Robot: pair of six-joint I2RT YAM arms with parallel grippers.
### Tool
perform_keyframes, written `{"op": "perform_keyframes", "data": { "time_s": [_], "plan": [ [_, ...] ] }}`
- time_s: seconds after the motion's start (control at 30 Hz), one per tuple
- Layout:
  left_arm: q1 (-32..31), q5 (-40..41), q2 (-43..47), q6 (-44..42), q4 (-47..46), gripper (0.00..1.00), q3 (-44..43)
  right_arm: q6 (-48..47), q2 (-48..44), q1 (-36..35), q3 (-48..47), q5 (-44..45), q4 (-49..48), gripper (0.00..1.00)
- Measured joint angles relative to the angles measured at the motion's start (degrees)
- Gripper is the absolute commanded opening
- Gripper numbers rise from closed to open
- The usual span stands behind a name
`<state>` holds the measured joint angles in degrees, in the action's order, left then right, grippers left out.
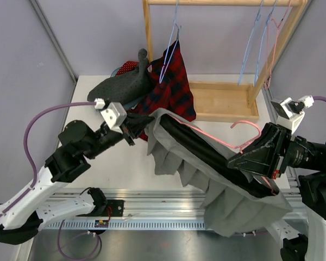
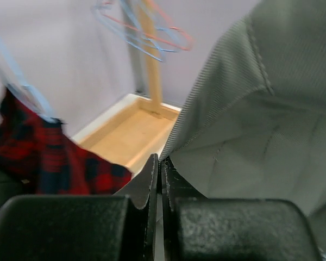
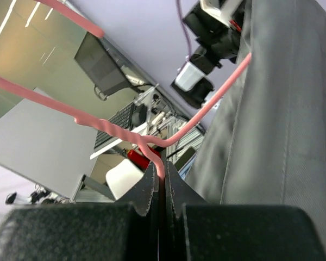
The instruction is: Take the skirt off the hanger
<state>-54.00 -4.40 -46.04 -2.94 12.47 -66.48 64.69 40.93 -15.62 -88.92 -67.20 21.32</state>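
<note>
A grey skirt (image 1: 228, 201) hangs on a pink wire hanger (image 1: 244, 126), stretched from the table's middle down over the front right edge. My left gripper (image 1: 143, 126) sits at the skirt's upper left corner. In the left wrist view its jaws (image 2: 161, 163) are shut, with the edge of the skirt's waistband (image 2: 261, 109) pinched at their tips. My right gripper (image 1: 234, 161) is shut on the hanger's neck. In the right wrist view the pink hanger (image 3: 125, 133) runs down between the shut jaws of that gripper (image 3: 161, 168), and the skirt (image 3: 282, 136) fills the right side.
A wooden rack (image 1: 228, 100) stands at the back with blue and pink hangers (image 1: 261, 32) on its rail. A red plaid garment (image 1: 171, 81) hangs from a blue hanger just behind my left gripper. A dark grey garment (image 1: 122, 87) lies at the back left.
</note>
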Motion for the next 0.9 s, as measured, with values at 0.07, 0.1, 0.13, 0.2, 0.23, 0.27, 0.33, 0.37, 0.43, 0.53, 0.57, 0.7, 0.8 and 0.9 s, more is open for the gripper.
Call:
{"op": "perform_keyframes", "data": {
  "time_s": [0.07,0.1,0.13,0.2,0.23,0.27,0.33,0.37,0.43,0.53,0.57,0.7,0.8,0.9],
  "plan": [
    [6.51,-2.62,-2.19,0.76,0.50,0.00,-2.99,-1.40,-0.04,0.15,1.40,1.57,-0.04,0.00],
    [9.22,-4.07,-3.17,1.42,0.81,0.00,-4.35,-2.21,0.09,0.28,2.36,2.62,-0.22,0.00],
    [12.74,-6.47,-4.55,2.29,1.22,0.00,-5.86,-2.93,0.42,0.31,3.39,3.82,-0.50,0.00],
    [18.86,-11.78,-7.08,4.24,2.32,0.00,-8.17,-3.98,1.20,0.31,4.66,5.90,-0.55,0.00],
    [21.07,-13.99,-8.28,5.27,2.67,0.00,-9.14,-4.39,1.66,0.31,4.76,6.82,-0.57,0.00],
    [22.56,-15.72,-9.53,6.14,2.99,0.00,-9.92,-4.72,1.95,0.33,4.76,7.26,-0.68,0.00],
    [24.20,-18.16,-11.85,7.45,3.74,0.00,-11.52,-5.55,2.23,0.33,4.72,7.98,-0.42,0.00],
    [24.83,-18.95,-12.81,7.87,4.15,0.00,-12.39,-6.08,2.25,0.35,4.70,8.09,-0.15,0.00],
    [27.50,-21.00,-15.19,9.03,5.35,0.00,-15.02,-7.37,2.43,0.33,4.17,8.35,0.98,0.00],
    [41.72,-14.78,-19.37,9.44,5.60,0.00,-19.61,-6.36,1.31,-0.15,3.13,4.83,3.56,0.00],
    [46.80,-12.76,-20.50,9.99,5.35,0.00,-20.13,-5.84,0.24,-0.28,2.86,3.39,4.48,0.00],
    [61.66,-9.29,-24.06,13.64,6.10,0.00,-20.15,-4.07,-4.24,-0.83,1.20,-0.96,4.52,0.00],
    [63.58,-10.69,-24.44,15.67,5.99,0.00,-20.11,-3.82,-5.11,-0.96,-1.25,-2.54,3.26,0.00],
    [63.34,-18.05,-22.99,18.53,1.53,0.05,-16.96,-3.87,-4.42,-1.01,-3.87,-2.58,2.69,0.00]
  ]
}}
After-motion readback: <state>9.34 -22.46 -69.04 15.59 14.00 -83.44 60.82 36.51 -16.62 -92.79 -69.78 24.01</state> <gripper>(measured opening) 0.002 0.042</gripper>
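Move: The left fingers are already shut on the skirt's far-left waist edge. The teal basket under the heaped clothes lies about 30 cm ahead of them, 14 cm left and nearly 40 cm below. The plaid garment hangs roughly 24 cm ahead, 4 cm right and 25 cm lower; the pink hanger's middle is some 16 cm right, 7 cm back and a little above. From the right hand, holding the hanger's neck, the skirt's middle is about 4 cm left, 2 cm back and 8 cm below. Forward and slightly left, the left hand first hauls on the pinched waist edge for about 9 cm, while the right hand, keeping its hold on the hanger, is drawn along forward. Then the left hand shoots farther forward and sharply left, shut and swinging counter-clockwise, ending without the skirt; the right swings back some 12 cm. ##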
